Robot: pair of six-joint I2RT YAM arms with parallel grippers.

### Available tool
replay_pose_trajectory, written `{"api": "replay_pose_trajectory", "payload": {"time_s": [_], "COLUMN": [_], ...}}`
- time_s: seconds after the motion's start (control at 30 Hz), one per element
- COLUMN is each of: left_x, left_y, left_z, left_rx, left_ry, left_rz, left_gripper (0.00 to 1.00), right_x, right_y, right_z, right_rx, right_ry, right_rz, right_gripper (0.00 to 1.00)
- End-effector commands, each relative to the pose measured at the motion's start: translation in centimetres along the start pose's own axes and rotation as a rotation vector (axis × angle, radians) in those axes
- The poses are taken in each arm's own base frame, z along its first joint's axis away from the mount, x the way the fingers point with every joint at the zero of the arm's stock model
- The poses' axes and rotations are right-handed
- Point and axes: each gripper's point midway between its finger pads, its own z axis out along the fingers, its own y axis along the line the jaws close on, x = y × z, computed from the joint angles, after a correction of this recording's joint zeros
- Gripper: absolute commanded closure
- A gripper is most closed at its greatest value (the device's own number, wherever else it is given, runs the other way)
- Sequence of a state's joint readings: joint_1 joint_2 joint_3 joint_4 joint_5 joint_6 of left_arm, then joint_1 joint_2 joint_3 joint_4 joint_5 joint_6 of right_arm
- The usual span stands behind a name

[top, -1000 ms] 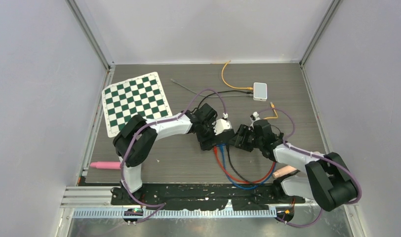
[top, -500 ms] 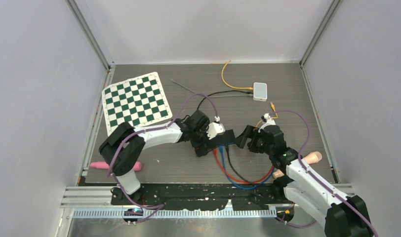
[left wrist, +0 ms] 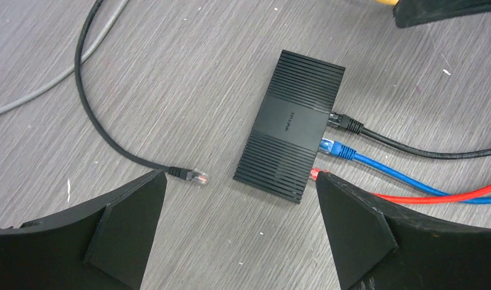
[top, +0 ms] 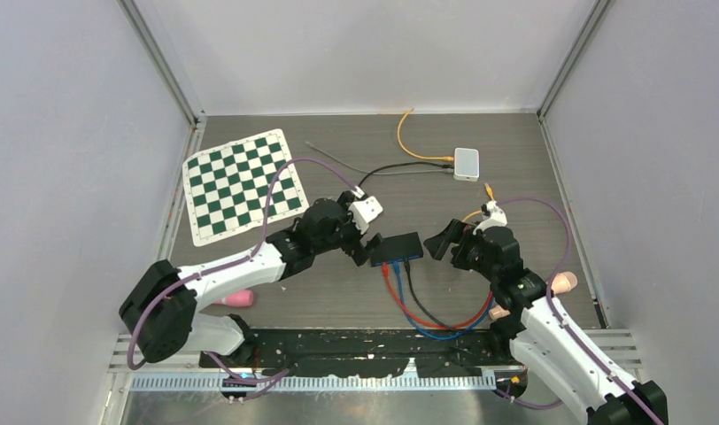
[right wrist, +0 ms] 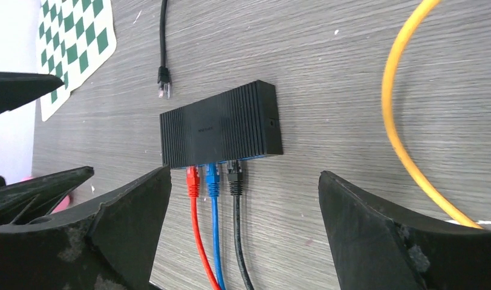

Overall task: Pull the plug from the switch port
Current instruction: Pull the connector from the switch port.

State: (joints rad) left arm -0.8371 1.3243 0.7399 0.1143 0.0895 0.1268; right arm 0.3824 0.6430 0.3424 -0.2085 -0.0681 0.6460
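Observation:
The black ribbed switch [top: 400, 246] [left wrist: 291, 124] [right wrist: 219, 124] lies flat on the table between my two grippers. A red plug [right wrist: 193, 179], a blue plug [right wrist: 213, 179] and a black plug [right wrist: 234, 177] sit side by side in its near ports, and their cables trail toward the arm bases. On the far side of the switch a loose black cable plug [left wrist: 191, 175] [right wrist: 164, 81] lies on the wood, apart from the switch. My left gripper [top: 367, 250] [left wrist: 240, 181] is open just left of the switch. The right gripper [top: 446, 246] [right wrist: 244, 175] is open just right of it. Neither holds anything.
A green-and-white chessboard mat [top: 241, 184] lies at the back left. A small white box [top: 466, 163] with an orange cable [top: 409, 142] sits at the back right. A yellow cable [right wrist: 406, 121] curves near the right gripper. A pink object [top: 236, 299] lies under the left arm.
Both grippers have opened wide and backed off the switch, the left one leftward, the right one rightward. The switch now lies uncovered on the table.

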Motion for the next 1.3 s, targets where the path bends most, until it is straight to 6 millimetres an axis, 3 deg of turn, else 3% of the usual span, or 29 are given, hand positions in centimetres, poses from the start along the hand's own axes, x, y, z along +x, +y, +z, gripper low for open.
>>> {"api": "replay_pose_trajectory", "payload": {"time_s": [0.0,0.13,0.3,0.43,0.7,1.0,1.27], "left_x": [-1.5,0.1,1.5,4.3,6.5,7.4,8.8], "left_y": [-1.2,-3.1,-3.3,-3.0,-2.5,-2.8,-3.5], "left_z": [1.3,2.5,3.3,4.0,4.8,6.0,6.2], "left_rx": [0.084,0.216,0.241,0.257,0.269,0.287,0.313], "left_ry": [-0.047,0.055,0.140,0.293,0.410,0.424,0.437], "left_rz": [0.018,0.035,0.080,0.126,0.183,0.184,0.160], "left_gripper": [0.02,0.09,0.11,0.14,0.16,0.17,0.25], "right_x": [1.0,3.9,5.9,6.1,6.3,7.2,7.4], "right_y": [1.6,0.8,0.8,0.6,0.8,0.6,0.9], "right_z": [0.8,1.4,1.9,2.5,3.6,4.1,5.0], "right_rx": [-0.119,-0.124,-0.154,-0.139,-0.131,-0.130,-0.137], "right_ry": [0.013,0.118,0.203,0.225,0.264,0.311,0.314], "right_rz": [0.065,0.088,0.089,0.076,0.112,0.110,0.131], "right_gripper": [0.01,0.09,0.16,0.21,0.31,0.34,0.50]}}
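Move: The black plug in the switch's front lies about 8 cm left of the right hand, 1 cm back and 9 cm below; the blue and red plugs sit some 3 and 5 cm left of it, about 1 cm farther back. The left hand has the switch's middle roughly 7 cm to its right, 1 cm back and 12 cm below, with the loose black-cable plug about 5 cm ahead, 1 cm right and 13 cm below. The left hand sinks about 11 cm onto the switch's left end, tipping its fingers farther down and turning clockwise, until its slightly narrowed fingers stand one before and one behind that end, close to its edges. Meanwhile the right hand drops some 7 cm and draws back a little, then slides left towards the black plug, 5 cm left in all, tipping steeper as its fingers narrow from wide open to about half and stop just short of the plug, nothing pinched yet. ##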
